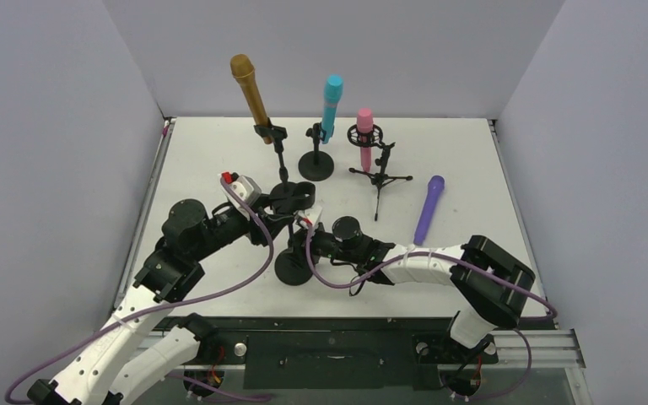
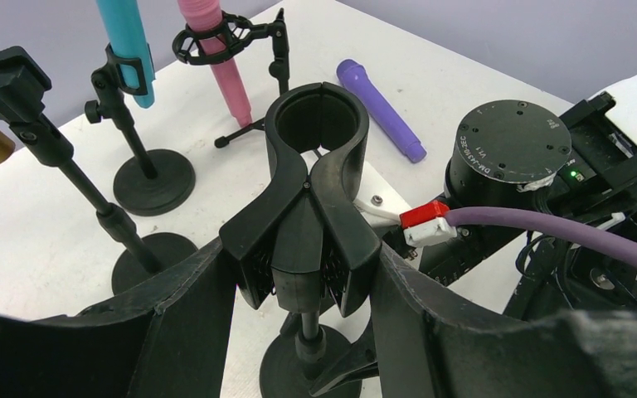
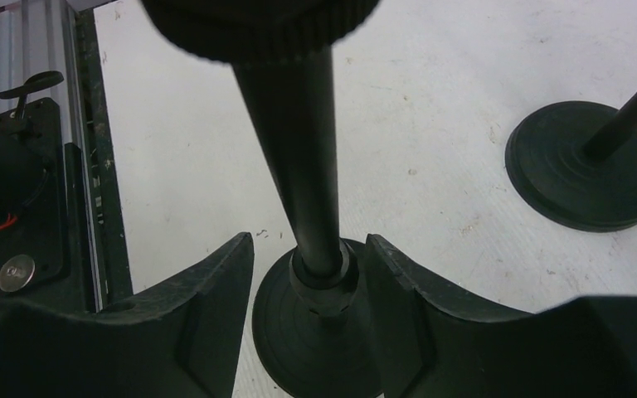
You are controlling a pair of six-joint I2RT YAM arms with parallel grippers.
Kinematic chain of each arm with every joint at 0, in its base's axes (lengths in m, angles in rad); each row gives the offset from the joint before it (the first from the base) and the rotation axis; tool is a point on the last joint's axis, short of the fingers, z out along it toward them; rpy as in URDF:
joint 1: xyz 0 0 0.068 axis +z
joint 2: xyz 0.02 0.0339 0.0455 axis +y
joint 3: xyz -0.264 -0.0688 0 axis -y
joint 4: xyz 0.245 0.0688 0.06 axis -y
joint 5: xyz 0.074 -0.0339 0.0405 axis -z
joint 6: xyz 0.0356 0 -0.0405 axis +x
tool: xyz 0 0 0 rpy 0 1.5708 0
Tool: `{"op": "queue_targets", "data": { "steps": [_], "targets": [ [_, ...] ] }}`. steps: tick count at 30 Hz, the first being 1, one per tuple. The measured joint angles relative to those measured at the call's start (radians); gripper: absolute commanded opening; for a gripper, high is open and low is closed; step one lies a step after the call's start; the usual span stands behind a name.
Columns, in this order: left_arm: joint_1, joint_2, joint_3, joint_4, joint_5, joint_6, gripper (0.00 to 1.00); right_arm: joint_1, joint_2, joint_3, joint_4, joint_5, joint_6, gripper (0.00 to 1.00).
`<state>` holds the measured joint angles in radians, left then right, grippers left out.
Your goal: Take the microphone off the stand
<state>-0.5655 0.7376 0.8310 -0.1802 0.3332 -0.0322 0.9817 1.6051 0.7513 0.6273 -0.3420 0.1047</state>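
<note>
A purple microphone (image 1: 429, 208) lies flat on the table right of centre, also in the left wrist view (image 2: 381, 112). An empty black stand has its round base (image 1: 294, 268) near the table's front. Its clip (image 2: 315, 124) holds nothing and its ring is closed. My left gripper (image 1: 291, 198) (image 2: 300, 249) is closed, its fingers (image 2: 191, 315) holding the clip's two levers. My right gripper (image 1: 304, 238) (image 3: 308, 249) is open around the stand's pole (image 3: 299, 149), low above the base (image 3: 315, 340), with small gaps on both sides.
A gold microphone (image 1: 251, 89), a cyan microphone (image 1: 332, 105) and a pink microphone (image 1: 365, 135) in a tripod shock mount stand on their stands at the back. Another stand's base (image 3: 589, 174) sits close by. The walls enclose three sides.
</note>
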Motion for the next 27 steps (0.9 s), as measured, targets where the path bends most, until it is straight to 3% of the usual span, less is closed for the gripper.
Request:
{"op": "queue_targets", "data": {
  "steps": [7,12,15,27],
  "targets": [
    [-0.003,-0.032,-0.047,0.061,0.014,-0.019,0.00,0.000,-0.046,-0.010,-0.062,0.052,0.004,0.53],
    [-0.006,-0.031,-0.047,0.072,0.009,-0.022,0.00,0.019,-0.072,-0.019,-0.077,0.204,0.012,0.60],
    [-0.010,-0.031,-0.049,0.081,0.008,-0.027,0.00,0.049,-0.108,-0.050,-0.083,0.327,0.023,0.76],
    [-0.011,-0.019,-0.087,0.140,-0.013,-0.043,0.00,0.160,-0.204,-0.111,-0.041,0.669,0.053,0.76]
  ]
}}
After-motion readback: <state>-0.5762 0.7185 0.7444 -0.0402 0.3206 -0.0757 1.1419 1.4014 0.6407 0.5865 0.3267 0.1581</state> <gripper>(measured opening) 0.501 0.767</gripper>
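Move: The loose stand's collar sits right at the right hand's half-open fingers: level fore and aft, about 2 cm to its left and 3 cm below. The stand's round base is some 13 cm beneath that hand and 2 cm to its left, the empty clip about 19 cm straight above it, and the brown microphone's stand base roughly 22 cm ahead, 4 cm left and 13 cm below. From the left hand, which holds the stand under the clip, the collar is some 20 cm straight down. The right hand backs away from the collar and lower pole of the stand, first edging forward a little, then going right about 5 cm, and finally rising 2 to 3 cm, while its fingers spread from half open to about three quarters and the hand turns some 30 degrees clockwise. The left hand keeps its grip on the stand just below the clip and stays nearly in place, tilting only a few degrees so that the stand's foot swings to the right. ##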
